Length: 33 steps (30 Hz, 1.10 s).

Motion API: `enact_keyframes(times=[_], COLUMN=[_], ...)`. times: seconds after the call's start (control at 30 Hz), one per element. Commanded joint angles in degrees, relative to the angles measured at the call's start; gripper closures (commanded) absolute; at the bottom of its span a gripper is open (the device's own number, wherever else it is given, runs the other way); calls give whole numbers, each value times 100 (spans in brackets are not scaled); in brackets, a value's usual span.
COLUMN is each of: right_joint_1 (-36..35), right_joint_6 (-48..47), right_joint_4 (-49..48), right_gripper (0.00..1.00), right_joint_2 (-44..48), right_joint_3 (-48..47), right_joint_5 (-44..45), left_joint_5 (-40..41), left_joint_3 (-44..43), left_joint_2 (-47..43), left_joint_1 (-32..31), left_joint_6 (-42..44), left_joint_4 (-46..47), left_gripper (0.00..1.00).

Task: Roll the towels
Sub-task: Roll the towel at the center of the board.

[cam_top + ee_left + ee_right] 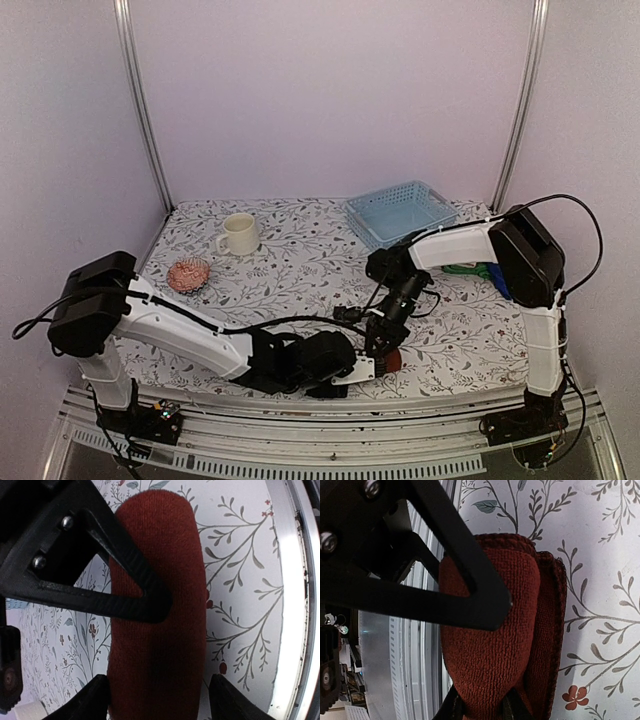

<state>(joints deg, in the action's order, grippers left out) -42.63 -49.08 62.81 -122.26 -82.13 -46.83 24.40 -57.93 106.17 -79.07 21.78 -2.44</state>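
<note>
A dark rust-brown towel [393,359], rolled into a thick cylinder, lies near the table's front edge. In the left wrist view the rust-brown towel [160,580] runs lengthwise between my left gripper's [157,700] open fingers, which straddle it with a thin gap on the right side. My right gripper [482,710] is shut on one end of the rust-brown towel [490,645], pinching its folded layers. In the top view the left gripper [366,368] and right gripper [385,346] meet over the roll. An orange white-patterned bowl stands at the left. Green [463,268] and blue [499,279] towels show under the right arm.
A cream mug [238,235] stands at the back left. A pale blue lattice basket [402,212] stands at the back right. The metal front rail [292,605] runs close beside the roll. Walls enclose the table on three sides.
</note>
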Motion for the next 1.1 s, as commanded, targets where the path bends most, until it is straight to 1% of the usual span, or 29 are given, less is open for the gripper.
enact_keyframes(times=[0.0, 0.3, 0.43, 0.47, 0.53, 0.6, 0.8, 0.93, 1.07], right_joint_1=[-54, -52, -52, -51, -40, 9, 380, 745, 1001], right_joint_6=[-22, -58, -92, -93, -109, -114, -137, -63, 196], right_joint_4=[194, 230, 266, 278, 318, 372, 778, 920, 742], right_gripper=[82, 82, 82, 77, 74, 65, 49, 46, 45], right_joint_2=[-347, -374, -350, -333, -253, -100, 830, 1593, 2303], right_joint_3=[63, 6, -21, -27, -52, -99, -358, -548, -671], right_joint_5=[337, 329, 315, 310, 271, 237, 314, 409, 729], left_joint_5=[197, 40, -70, -107, -196, -265, -517, -675, -833], left_joint_3=[-77, -119, -145, -162, -203, -219, -210, -214, -244], left_joint_2=[234, 390, 451, 467, 500, 518, 435, 373, 354], left_joint_1=[81, 215, 252, 259, 252, 264, 261, 266, 269], left_joint_6=[325, 284, 259, 245, 201, 155, -26, -148, -261], left_joint_4=[67, 107, 15, -30, -142, -241, -564, -709, -868], left_gripper=[30, 37, 41, 43, 45, 48, 54, 56, 57])
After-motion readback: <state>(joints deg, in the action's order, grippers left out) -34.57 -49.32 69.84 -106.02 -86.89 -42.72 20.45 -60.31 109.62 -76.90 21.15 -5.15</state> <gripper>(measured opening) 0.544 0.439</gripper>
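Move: The rolled brown towel lies left-right near the board's near edge, its middle about 4 cm right of the left hand and 2 cm below it, level front to back; the open left fingers straddle it. The right hand already pinches it, the middle some 2 cm to its left and 1 cm below. From the right hand, the blue basket is roughly 42 cm ahead and 11 cm right, the towel stack about 29 cm ahead and 36 cm right. Bring the left gripper down about 2 cm around the brown roll, easing slightly forward first, and close its fingers from wide to under half open onto the roll's sides. Keep the right pinch still until the left is well on its way shut, then open the right fingers, let go, and lift away up some 10 cm and forward about 5, slightly right, fingers tipping steeper down. ##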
